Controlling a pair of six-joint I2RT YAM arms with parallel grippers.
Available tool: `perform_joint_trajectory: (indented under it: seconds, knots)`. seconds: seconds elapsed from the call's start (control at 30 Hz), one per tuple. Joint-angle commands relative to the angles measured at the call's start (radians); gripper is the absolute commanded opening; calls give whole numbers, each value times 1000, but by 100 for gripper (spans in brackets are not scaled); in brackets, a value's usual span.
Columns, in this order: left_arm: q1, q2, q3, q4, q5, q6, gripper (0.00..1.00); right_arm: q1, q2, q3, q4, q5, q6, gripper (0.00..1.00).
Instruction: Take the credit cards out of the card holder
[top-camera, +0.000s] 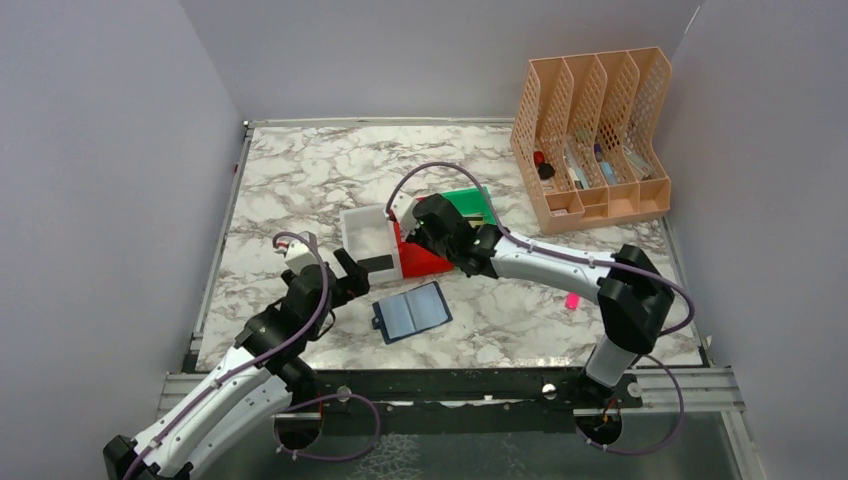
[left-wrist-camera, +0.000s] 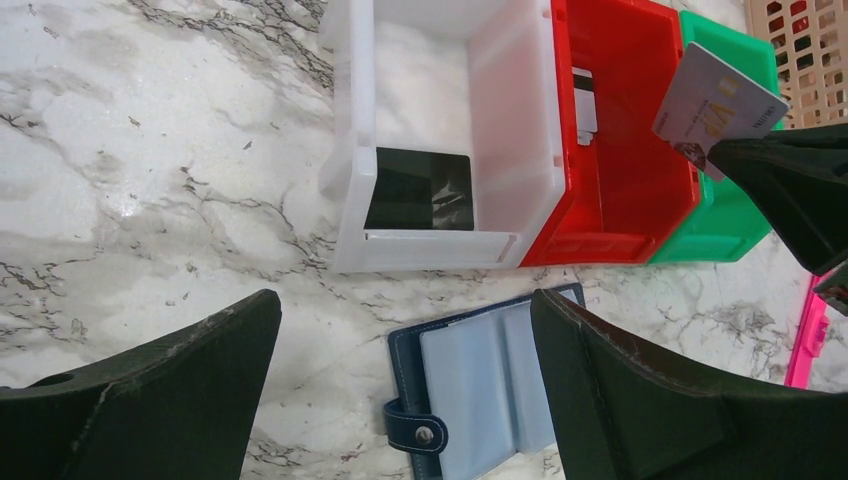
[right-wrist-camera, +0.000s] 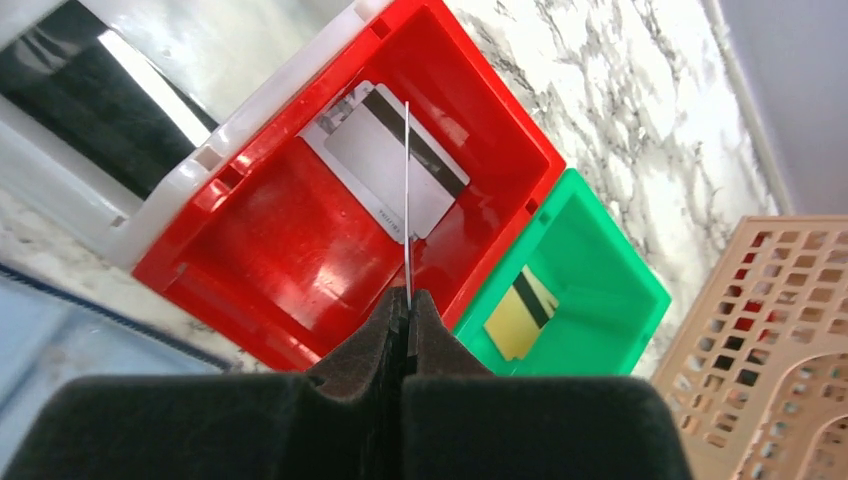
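Observation:
The card holder (top-camera: 410, 312) lies open on the marble, its pale-blue sleeves (left-wrist-camera: 490, 385) facing up and its snap tab at the left. My left gripper (left-wrist-camera: 405, 305) hangs open well above the table to the left of it, nothing between its fingers, and shows near the white bin in the top view (top-camera: 348, 275). My right gripper (right-wrist-camera: 407, 300) is shut on a silvery-grey credit card (left-wrist-camera: 715, 100), seen edge-on (right-wrist-camera: 407, 200) above the red bin (right-wrist-camera: 260, 240). A black card (left-wrist-camera: 420, 188) lies in the white bin (left-wrist-camera: 510, 130). Another silvery card (right-wrist-camera: 385, 160) rests in the red bin, and a tan-gold one (right-wrist-camera: 520, 318) in the green bin (right-wrist-camera: 600, 270).
The three bins stand side by side mid-table, just behind the card holder. A peach file organizer (top-camera: 590, 140) stands at the back right. A small pink stick (top-camera: 572, 300) lies on the marble to the right, near the right arm.

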Motion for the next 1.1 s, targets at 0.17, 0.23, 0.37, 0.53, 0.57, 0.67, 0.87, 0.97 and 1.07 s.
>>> perform_joint_trajectory:
  seconds: [0.17, 0.23, 0.37, 0.53, 0.57, 0.67, 0.87, 0.97, 1.07]
  knots:
    - [2, -68, -16, -3, -50, -3, 99, 11, 163, 125, 48, 127, -161, 1]
    - [3, -82, -19, -4, -52, 4, 99, 11, 204, 161, 25, 146, -158, 1]
    - [3, -102, -24, -5, -44, 0, 99, 11, 297, 219, -19, 238, -149, 1]
    - [2, -114, -31, -5, -34, -10, 99, 11, 354, 246, -9, 283, -151, 1]
    - [3, -113, -32, -4, -32, -10, 99, 11, 356, 246, 0, 281, -152, 1]
    - [3, -112, -34, -3, -31, -13, 99, 11, 360, 217, 74, 280, -179, 1]
    - [3, -100, -33, -4, -27, -14, 99, 11, 411, 228, 109, 302, -186, 1]
    - [3, -97, -35, -4, -27, -15, 99, 10, 426, 220, 128, 304, -189, 2]
    - [3, -97, -35, -3, -27, -15, 99, 10, 433, 211, 148, 308, -180, 5]
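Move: My right hand holds a clear card over the near right part of the red box. The box's middle is about 5 cm ahead, 3 cm left and 12 cm below. From this hand, the white box is about 4 cm ahead and 14 cm left, the green box 7 cm ahead and 7 cm right, and the open card holder 11 cm back and 5 cm left. From my left hand, the red box is roughly 13 cm ahead and 14 cm right. With my right fingers still pinching the card, I carry it forward about 6 cm and sink as I go. I then drop more steeply, some 8 cm down in all, to bring the card into the red box above the cards lying there. My wrist rolls about 20 degrees, left side dipping; my fingers stay shut. ##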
